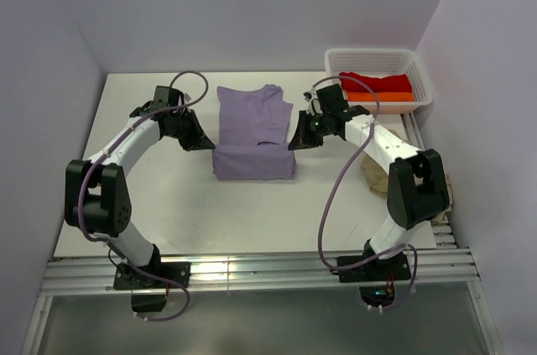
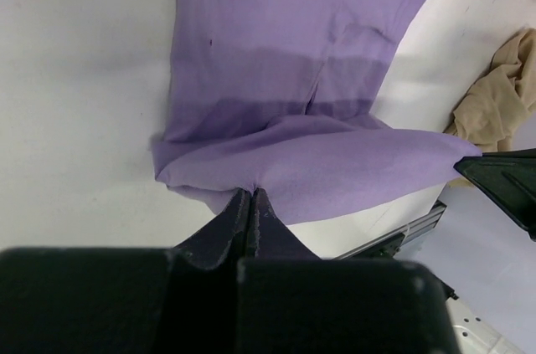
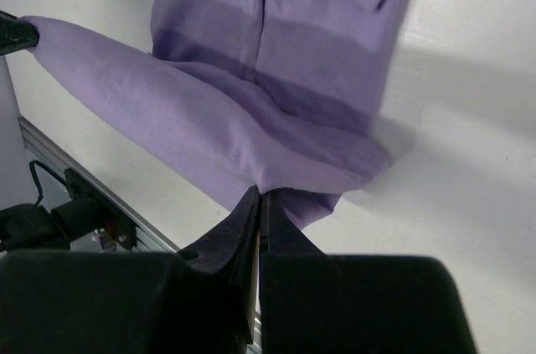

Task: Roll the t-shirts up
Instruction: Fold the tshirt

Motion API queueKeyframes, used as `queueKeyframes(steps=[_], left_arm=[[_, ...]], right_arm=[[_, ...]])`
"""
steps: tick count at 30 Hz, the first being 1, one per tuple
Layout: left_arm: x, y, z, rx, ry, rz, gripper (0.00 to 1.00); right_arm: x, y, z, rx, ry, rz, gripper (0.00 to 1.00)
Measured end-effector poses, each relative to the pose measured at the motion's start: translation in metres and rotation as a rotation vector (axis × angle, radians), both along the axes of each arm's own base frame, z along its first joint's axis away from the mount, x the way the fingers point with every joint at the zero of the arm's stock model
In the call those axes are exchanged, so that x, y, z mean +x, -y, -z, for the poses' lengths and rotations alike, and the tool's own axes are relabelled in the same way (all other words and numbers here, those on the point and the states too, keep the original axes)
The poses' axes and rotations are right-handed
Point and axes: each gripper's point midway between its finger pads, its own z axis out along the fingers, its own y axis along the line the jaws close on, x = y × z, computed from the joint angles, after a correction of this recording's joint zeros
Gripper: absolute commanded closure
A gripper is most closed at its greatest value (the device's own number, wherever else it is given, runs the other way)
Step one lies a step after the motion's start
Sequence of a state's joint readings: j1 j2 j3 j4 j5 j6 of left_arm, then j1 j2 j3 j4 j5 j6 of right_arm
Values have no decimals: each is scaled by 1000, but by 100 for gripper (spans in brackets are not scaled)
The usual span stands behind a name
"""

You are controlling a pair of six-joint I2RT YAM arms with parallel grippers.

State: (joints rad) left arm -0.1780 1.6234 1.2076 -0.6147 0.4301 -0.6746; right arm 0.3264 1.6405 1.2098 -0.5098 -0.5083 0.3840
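The lavender t-shirt [image 1: 252,130] lies in the middle of the table, its near end folded over into a thick band. My left gripper [image 1: 204,142] is shut on the band's left end [image 2: 251,191]. My right gripper [image 1: 298,138] is shut on the band's right end [image 3: 261,191], and the cloth stretches lifted between them. The beige t-shirt [image 1: 373,177] lies crumpled at the right, partly behind my right arm; it also shows in the left wrist view [image 2: 496,99]. The red t-shirt [image 1: 376,82] and the orange t-shirt [image 1: 382,96] lie folded in the white mesh basket [image 1: 419,70].
The basket stands at the table's far right corner. An aluminium rail [image 1: 252,269] runs along the near edge, with another rail [image 1: 419,154] down the right side. White walls close in the left, back and right.
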Motion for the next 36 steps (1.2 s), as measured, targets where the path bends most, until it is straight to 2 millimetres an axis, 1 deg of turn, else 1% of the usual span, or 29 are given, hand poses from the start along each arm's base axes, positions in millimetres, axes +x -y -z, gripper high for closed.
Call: queueKeyframes(steps=[3, 8, 12, 16, 20, 23, 27, 28, 29, 30, 31, 32, 33, 34, 35, 36], left_arm=[[14, -1, -1, -5, 4, -2, 100], [37, -3, 1, -15, 3, -10, 100], [51, -4, 8, -15, -8, -16, 99], [60, -6, 8, -14, -10, -24, 99], [72, -5, 8, -18, -2, -30, 95], [77, -5, 16, -16, -16, -35, 91], [84, -4, 29, -14, -39, -42, 91], [86, -4, 33, -13, -46, -43, 89], [89, -4, 36, -14, -50, -46, 86], [92, -3, 39, -15, -55, -50, 81], [97, -3, 41, -15, -55, -55, 75], [102, -2, 43, -15, -54, -59, 68], [105, -2, 45, -14, -53, -60, 63], [107, -2, 45, -13, -51, -64, 58], [108, -3, 46, -11, -51, -67, 41], [109, -4, 46, -3, -45, -68, 36]], right_arm=[[13, 0, -2, 7, 3, 9, 100], [41, -3, -5, 18, 12, 23, 100], [54, -3, -3, 24, 5, 32, 100], [64, -1, 2, 30, -12, 46, 100], [70, 1, 8, 31, -26, 57, 100], [76, 2, 14, 33, -35, 66, 100], [83, 5, 25, 35, -60, 87, 97], [86, 5, 28, 39, -66, 94, 95], [89, 6, 31, 41, -70, 99, 91], [92, 6, 34, 43, -72, 105, 84], [96, 7, 38, 46, -77, 115, 68], [99, 9, 43, 47, -83, 126, 63], [102, 11, 46, 47, -88, 138, 57], [105, 13, 48, 46, -86, 150, 44], [107, 15, 49, 46, -84, 162, 40], [111, 18, 49, 47, -71, 173, 38]])
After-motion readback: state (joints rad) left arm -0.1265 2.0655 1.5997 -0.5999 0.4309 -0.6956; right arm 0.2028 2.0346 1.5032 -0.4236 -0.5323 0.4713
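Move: The purple t-shirt's held edge hangs between both closed grippers. Its landing line across the t-shirt's middle lies about 11 cm ahead of each hand and 6 cm below. The collar end is some 24 cm ahead, about 10 cm to the left hand's right and 10 cm to the right hand's left. The near fold lies roughly 7 cm back and 6 cm below, equally central. From the right hand, the basket sits about 24 cm ahead and 24 cm right. The t-shirt's edge, still pinched at its two corners, is carried by both hands together forward over the cloth, about 11 cm towards the collar end. They travel nearly level at first, then sink some 5 cm to the landing line, where both grippers open about halfway and let go of the corners; the right hand turns slightly clockwise. ##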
